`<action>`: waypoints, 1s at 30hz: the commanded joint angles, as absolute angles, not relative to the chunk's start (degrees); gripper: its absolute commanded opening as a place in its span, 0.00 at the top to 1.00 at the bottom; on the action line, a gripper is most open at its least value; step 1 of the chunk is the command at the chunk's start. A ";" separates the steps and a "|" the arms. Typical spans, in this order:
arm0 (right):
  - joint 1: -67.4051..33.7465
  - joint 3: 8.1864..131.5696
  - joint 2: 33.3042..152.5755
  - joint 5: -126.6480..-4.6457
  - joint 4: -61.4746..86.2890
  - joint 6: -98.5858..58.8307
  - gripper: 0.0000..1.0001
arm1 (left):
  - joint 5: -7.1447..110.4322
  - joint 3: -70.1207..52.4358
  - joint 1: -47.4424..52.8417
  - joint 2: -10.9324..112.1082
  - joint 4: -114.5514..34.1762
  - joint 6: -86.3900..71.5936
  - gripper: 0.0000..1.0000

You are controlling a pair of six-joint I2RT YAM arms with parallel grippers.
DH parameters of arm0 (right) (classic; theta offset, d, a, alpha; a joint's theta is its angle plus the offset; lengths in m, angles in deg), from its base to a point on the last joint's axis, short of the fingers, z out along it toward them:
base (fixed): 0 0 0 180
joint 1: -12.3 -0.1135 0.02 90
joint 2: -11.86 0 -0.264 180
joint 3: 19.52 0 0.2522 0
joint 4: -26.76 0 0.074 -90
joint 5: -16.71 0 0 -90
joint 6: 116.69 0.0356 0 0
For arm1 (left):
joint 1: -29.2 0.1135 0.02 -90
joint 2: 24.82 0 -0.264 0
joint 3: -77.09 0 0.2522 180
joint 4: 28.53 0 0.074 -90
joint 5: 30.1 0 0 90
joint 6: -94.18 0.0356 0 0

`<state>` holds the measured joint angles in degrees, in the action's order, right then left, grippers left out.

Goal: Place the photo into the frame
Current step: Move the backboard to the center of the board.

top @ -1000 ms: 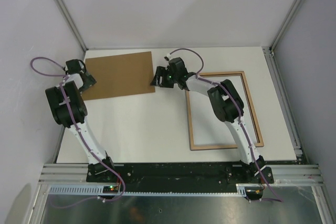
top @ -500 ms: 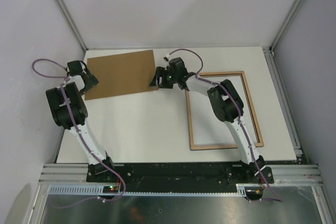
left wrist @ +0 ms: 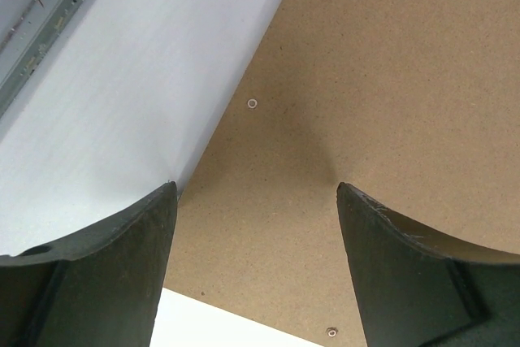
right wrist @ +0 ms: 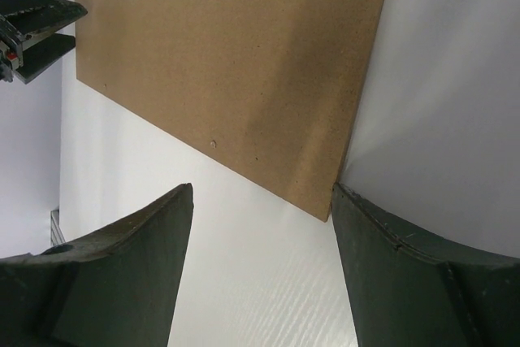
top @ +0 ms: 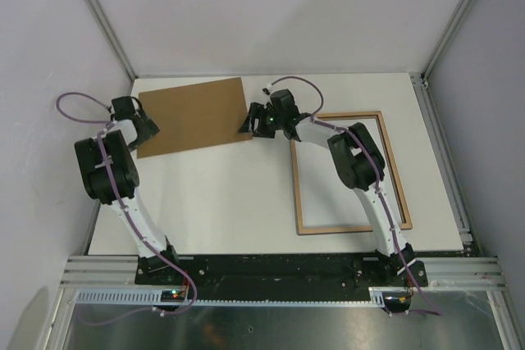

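Note:
A plain brown backing board [top: 193, 116] lies flat at the back left of the white table. The photo shows in no view. The frame [top: 394, 170] lies flat at the right, its light wood side up, under the right arm. My left gripper [top: 146, 125] stands open at the board's left edge, and the left wrist view shows the board [left wrist: 390, 79] between the left gripper's [left wrist: 256, 188] fingers. My right gripper [top: 248, 123] stands open at the board's right edge. In the right wrist view the board's [right wrist: 236, 54] corner sits beside the right gripper's [right wrist: 262, 188] right finger.
Grey enclosure walls close in the table [top: 238, 194] on the left, back and right, with metal posts [top: 102, 18] at the back corners. A metal rail [top: 279, 272] carries both arm bases along the near edge.
The brown board has slid to the right and slightly turned. My left gripper moved right along with its left edge, and my right gripper shifted a little to the right.

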<state>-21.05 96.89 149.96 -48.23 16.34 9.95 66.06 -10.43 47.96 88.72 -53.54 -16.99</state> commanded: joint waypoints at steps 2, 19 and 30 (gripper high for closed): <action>-23.04 92.54 144.68 -46.36 15.68 10.86 0.27 | 60.50 -7.22 42.80 86.76 -59.08 -21.04 0.19; -24.74 81.37 129.92 -50.27 9.58 9.32 0.28 | 59.60 1.08 37.30 80.75 -59.84 -23.80 0.19; -25.64 76.71 122.04 -53.37 4.92 8.02 0.28 | 58.15 4.18 31.70 78.58 -59.87 -25.57 0.19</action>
<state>-22.16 76.90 127.69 -57.76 0.97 7.35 68.61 1.77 37.56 79.36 -54.43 -19.59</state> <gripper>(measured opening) 0.725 0.814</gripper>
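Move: The backboard is already between the hands, its near-left corner by the left gripper and its near-right corner by the right. Its middle is about 13 cm right and 7 cm ahead of the left hand, and some 16 cm left and 4 cm ahead of the right, a couple of centimetres below both. The empty frame's middle is about 32 cm right, 15 cm back and 4 cm below the right hand. Bring both grippers to the right and back together, fingers staying open, with the backboard kept between them. Push its left edge with the left gripper's outer finger, about 9 cm right and 4 cm back. Keep the right gripper's finger on the right edge as it draws some 8 cm back and 7 cm right, tipping its fingers steeper and rising 2-3 cm late on. ##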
